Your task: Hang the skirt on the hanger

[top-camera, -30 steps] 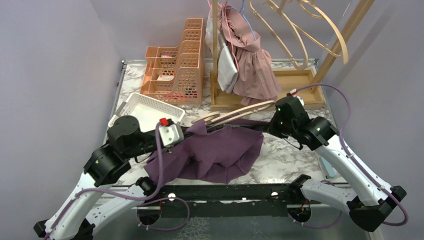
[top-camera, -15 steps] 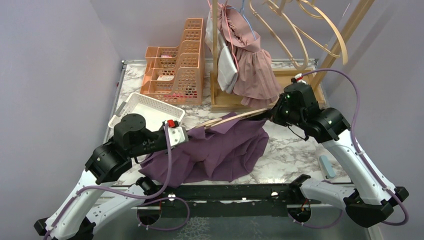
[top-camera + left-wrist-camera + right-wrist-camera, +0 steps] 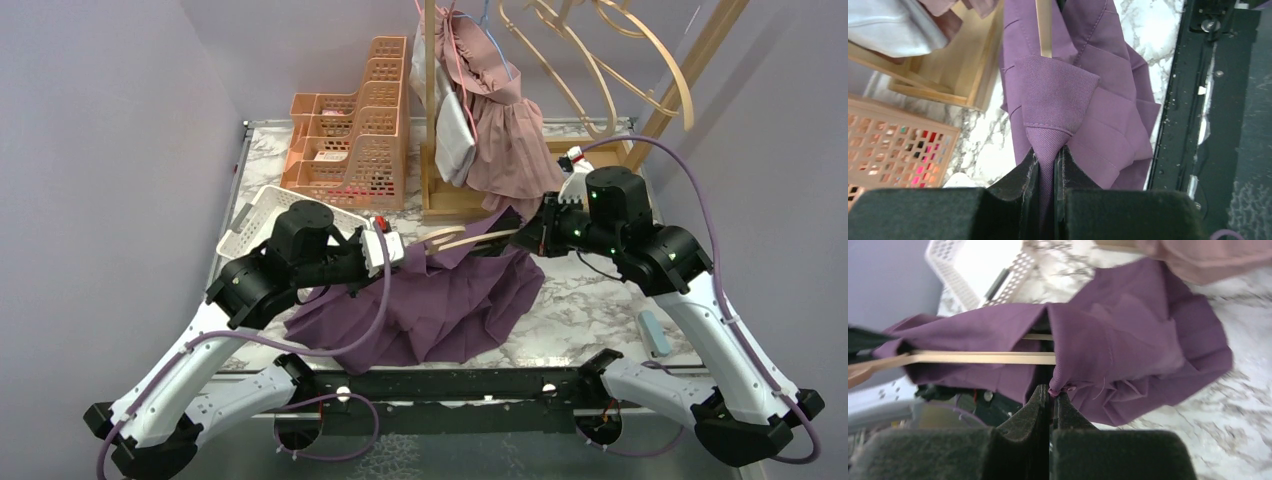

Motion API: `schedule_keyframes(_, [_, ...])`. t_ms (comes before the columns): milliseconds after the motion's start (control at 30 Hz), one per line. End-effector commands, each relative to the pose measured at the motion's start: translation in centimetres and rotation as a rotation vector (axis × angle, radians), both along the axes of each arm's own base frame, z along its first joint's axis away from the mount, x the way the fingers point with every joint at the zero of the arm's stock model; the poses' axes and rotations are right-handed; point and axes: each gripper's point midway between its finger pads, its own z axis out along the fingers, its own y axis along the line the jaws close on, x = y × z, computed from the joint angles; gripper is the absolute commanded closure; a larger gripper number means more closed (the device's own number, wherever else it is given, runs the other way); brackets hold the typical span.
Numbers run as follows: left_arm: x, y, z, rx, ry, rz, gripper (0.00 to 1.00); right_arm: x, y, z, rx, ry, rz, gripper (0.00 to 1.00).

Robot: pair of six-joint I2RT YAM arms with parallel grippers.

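The purple skirt (image 3: 440, 295) hangs between both grippers, its lower part pooled on the marble table. A wooden hanger (image 3: 470, 240) runs inside its top edge. My left gripper (image 3: 392, 250) is shut on a fold of the skirt's waistband (image 3: 1047, 150), and the hanger's end (image 3: 1043, 30) pokes into the cloth just beyond. My right gripper (image 3: 535, 232) is shut on the skirt's other edge (image 3: 1058, 387). The hanger's bar (image 3: 983, 357) crosses inside the opened cloth in the right wrist view.
Orange baskets (image 3: 350, 140) and a white tray (image 3: 275, 215) stand at the back left. Behind the skirt is a wooden rack base (image 3: 590, 170) with a pink dress (image 3: 510, 135) and a pale garment (image 3: 455, 135) hanging. A small grey-blue object (image 3: 650, 333) lies at the right edge.
The right gripper has risen and moved slightly toward the back of the table, the left one has sunk a little. The skirt's top edge has lifted at the right gripper and sunk at the left, and less cloth lies flat.
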Motion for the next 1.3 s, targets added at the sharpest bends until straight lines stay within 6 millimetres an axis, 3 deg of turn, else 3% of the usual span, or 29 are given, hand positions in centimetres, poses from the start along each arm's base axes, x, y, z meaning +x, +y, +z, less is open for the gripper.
schedule_keyframes(0, [-0.9,-2.5,4.0,-0.119,0.008,-0.113,1.00,-2.4,4.0,4.3,0.152,-0.167,0.333,0.99])
schedule_keyframes(233, [-0.7,-4.9,10.6,-0.270,0.032,-0.157,1.00,-4.1,4.7,8.0,0.166,-0.313,0.516,0.99])
schedule_keyframes(300, [-0.5,-5.6,11.1,-0.290,0.029,-0.179,1.00,-4.6,4.8,8.8,0.171,-0.363,0.560,0.99])
schedule_keyframes(367, [0.0,-6.2,9.8,-0.286,0.039,-0.186,1.00,-5.4,4.9,8.6,0.172,-0.418,0.628,0.99])
schedule_keyframes(433, [0.3,-6.9,7.0,-0.274,0.073,-0.197,1.00,-6.1,4.9,7.2,0.162,-0.465,0.686,0.99])
schedule_keyframes(567, [0.8,-7.7,2.3,-0.313,0.100,-0.190,1.00,-5.1,4.2,2.2,0.058,-0.461,0.683,0.99])
schedule_keyframes(633, [1.1,-7.8,1.5,-0.358,0.074,-0.177,1.00,-4.3,3.7,0.2,-0.009,-0.421,0.657,0.94])
schedule_keyframes(700, [1.1,-7.6,1.0,-0.395,0.042,-0.168,1.00,-4.0,3.4,-0.9,-0.051,-0.387,0.663,0.77])
schedule_keyframes(767, [1.0,-7.4,0.7,-0.420,0.021,-0.167,1.00,-3.9,3.5,-0.6,-0.064,-0.399,0.689,0.65])
schedule_keyframes(867, [0.6,-7.4,0.3,-0.411,0.020,-0.184,1.00,-3.7,3.8,1.2,-0.063,-0.493,0.717,0.59])
schedule_keyframes(1067, [0.7,-7.1,0.0,-0.367,0.021,-0.181,1.00,-3.0,5.1,3.4,-0.055,-0.698,0.800,0.58])
schedule_keyframes(1267, [0.3,-6.6,1.1,-0.346,0.002,-0.187,1.00,-1.8,6.4,2.5,-0.065,-0.745,0.863,0.58])
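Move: The left gripper already grips the skirt's waistband at the hanger's left end; the hanger's middle lies about 10 cm to its right and 3 cm ahead, nearly level in height. The white basket stands some 28 cm to its left, 14 cm ahead, well below. From the right gripper, pinching the waistband at the other end, the hanger's middle is about 10 cm left and 2 cm back; the hanging pink skirt is roughly 20 cm straight ahead at similar height. Bring the left gripper about 6 cm right towards the right one, keeping its pinch on the waistband, while lifting and then dropping it to finish lower than it began. Bounce the right gripper up and down too, drawing it left and slightly back over the hanger as it swings counter-clockwise until its fingers point mostly left; on the downstroke open it and let go of the waistband, then rise a little. ##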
